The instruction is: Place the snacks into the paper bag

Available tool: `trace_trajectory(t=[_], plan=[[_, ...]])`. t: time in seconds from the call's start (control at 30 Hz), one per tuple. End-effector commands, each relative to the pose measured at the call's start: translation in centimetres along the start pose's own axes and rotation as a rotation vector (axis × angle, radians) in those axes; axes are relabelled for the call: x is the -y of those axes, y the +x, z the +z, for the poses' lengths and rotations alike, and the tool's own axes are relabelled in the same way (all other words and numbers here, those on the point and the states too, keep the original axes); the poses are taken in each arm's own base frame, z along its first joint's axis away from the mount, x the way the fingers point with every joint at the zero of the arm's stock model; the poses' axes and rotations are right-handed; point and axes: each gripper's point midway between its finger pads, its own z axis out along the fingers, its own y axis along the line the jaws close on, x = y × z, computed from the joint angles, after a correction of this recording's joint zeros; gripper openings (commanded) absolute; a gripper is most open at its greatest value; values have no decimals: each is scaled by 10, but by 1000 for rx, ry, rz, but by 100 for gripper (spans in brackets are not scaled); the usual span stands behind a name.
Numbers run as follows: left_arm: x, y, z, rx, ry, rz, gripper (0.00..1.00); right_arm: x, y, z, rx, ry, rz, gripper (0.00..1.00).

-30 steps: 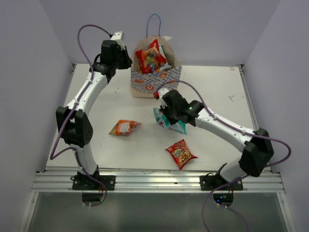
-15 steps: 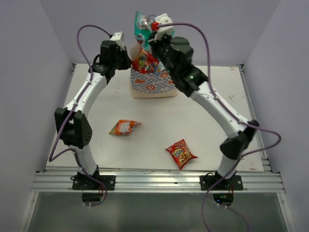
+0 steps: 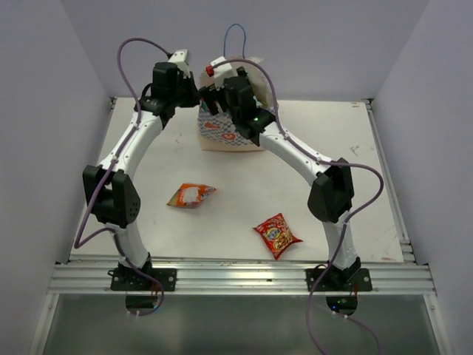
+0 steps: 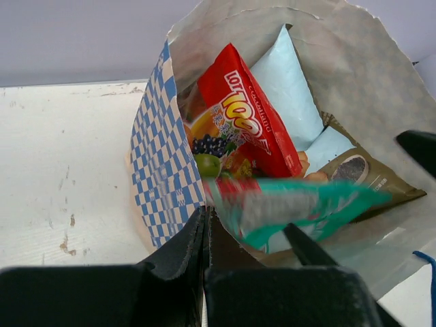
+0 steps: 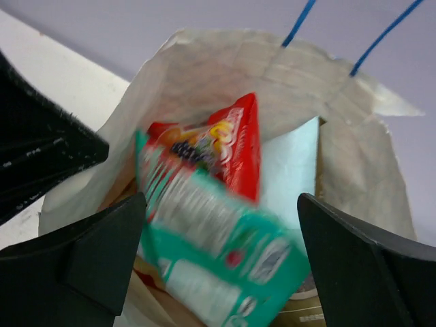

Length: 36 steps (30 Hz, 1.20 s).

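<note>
The paper bag (image 3: pixel 222 134) stands at the back of the table, its mouth held wide. My left gripper (image 4: pixel 204 212) is shut on the bag's checked rim (image 4: pixel 160 163). Directly over the mouth hangs my right gripper (image 5: pixel 221 204), open, both fingers apart from a blurred teal-green snack (image 5: pixel 218 259) that lies loose below them inside the bag (image 5: pixel 225 68). Under it sit a red snack (image 4: pixel 252 119), a light blue one (image 4: pixel 289 82) and a brown one (image 4: pixel 361 174). An orange snack (image 3: pixel 191 195) and a red snack (image 3: pixel 277 234) lie on the table.
The bag's blue cord handles (image 5: pixel 381 34) rise behind the mouth. Grey walls close in the white table (image 3: pixel 325 140) at the back and sides. Both arms arch over the table's far half, meeting at the bag.
My right arm lifted the teal-green snack from the table, swung it up over the bag and opened; the snack now drops inside. The left arm has stayed on the rim.
</note>
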Motion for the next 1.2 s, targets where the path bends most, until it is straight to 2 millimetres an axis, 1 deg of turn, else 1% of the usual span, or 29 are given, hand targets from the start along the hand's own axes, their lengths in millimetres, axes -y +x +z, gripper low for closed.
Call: trace_trajectory(t=[0.0,0.03,0.07,0.1,0.13,0.17,0.2,0.23,0.27,0.3,0.33,0.37,0.43,0.47,0.57,0.6,0.67,0.7,0.8,0.9,0.93,0.97,1.03,1.07,1.13,1.17], plan=[[11,-42,-20,121,40,33,0,42,-104,-49,205,58,67,99],[11,-41,-20,118,42,33,0,51,-122,-66,236,62,71,99],[10,-41,-19,118,39,33,0,50,-130,-79,236,45,57,99],[10,-40,-19,116,39,33,0,49,-133,-89,235,31,40,99],[8,-40,-19,116,36,31,0,57,-152,-116,270,13,49,99],[7,-38,-19,113,33,31,0,39,-149,-127,254,-91,30,99],[7,-38,-19,112,32,29,0,25,-141,-134,227,-167,52,99],[6,-37,-18,109,31,26,0,15,-140,-145,213,-230,61,99],[5,-37,-18,109,31,24,0,-13,-134,-166,187,-370,54,99],[4,-35,-18,105,30,21,0,-33,-118,-172,143,-440,50,99],[3,-35,-17,104,28,21,0,-49,-108,-180,112,-490,32,99],[3,-34,-17,102,30,19,0,-84,-81,-191,34,-583,-5,99],[2,-33,-16,100,31,17,0,-112,-57,-201,-35,-654,-23,99],[2,-33,-15,99,31,14,0,-135,-36,-205,-81,-705,-39,98],[2,-31,-14,94,31,13,0,-172,-12,-216,-142,-804,-43,98],[2,-31,-14,93,32,13,0,-184,1,-213,-174,-824,-48,98],[2,-30,-14,91,33,13,0,-201,12,-216,-191,-863,-50,98],[2,-29,-14,90,33,11,0,-209,23,-214,-217,-873,-43,98],[2,-29,-16,90,31,14,0,-223,41,-213,-248,-898,-40,97],[1,-26,-18,85,30,16,0,-232,64,-208,-285,-893,-45,96],[0,-21,-17,76,27,15,0,-235,74,-204,-301,-890,-47,96],[-1,-22,-18,78,26,14,0,-239,83,-201,-316,-889,-50,96],[-2,-18,-19,72,24,17,0,-245,97,-198,-342,-895,-51,96],[-1,-19,-21,75,25,17,0,-252,114,-196,-375,-906,-52,95],[-2,-17,-24,73,21,21,0,-258,129,-194,-410,-911,-44,94],[-2,-19,-26,77,18,23,0,-263,146,-191,-441,-911,-44,94]])
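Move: The orange snack lies about 24 cm back from the right hand, 11 cm to its left and 26 cm below, alone on the table. The paper bag's middle is some 5 cm to the right hand's right, roughly 14 cm below and 1 cm ahead; the red snack is about 37 cm back, 18 cm right and 26 cm below. From the left hand, still at the bag's rim, the orange snack is some 25 cm back, 4 cm left, 24 cm below. The open right hand rises clear, swings back some 27 cm and left, then dips towards the orange snack. ##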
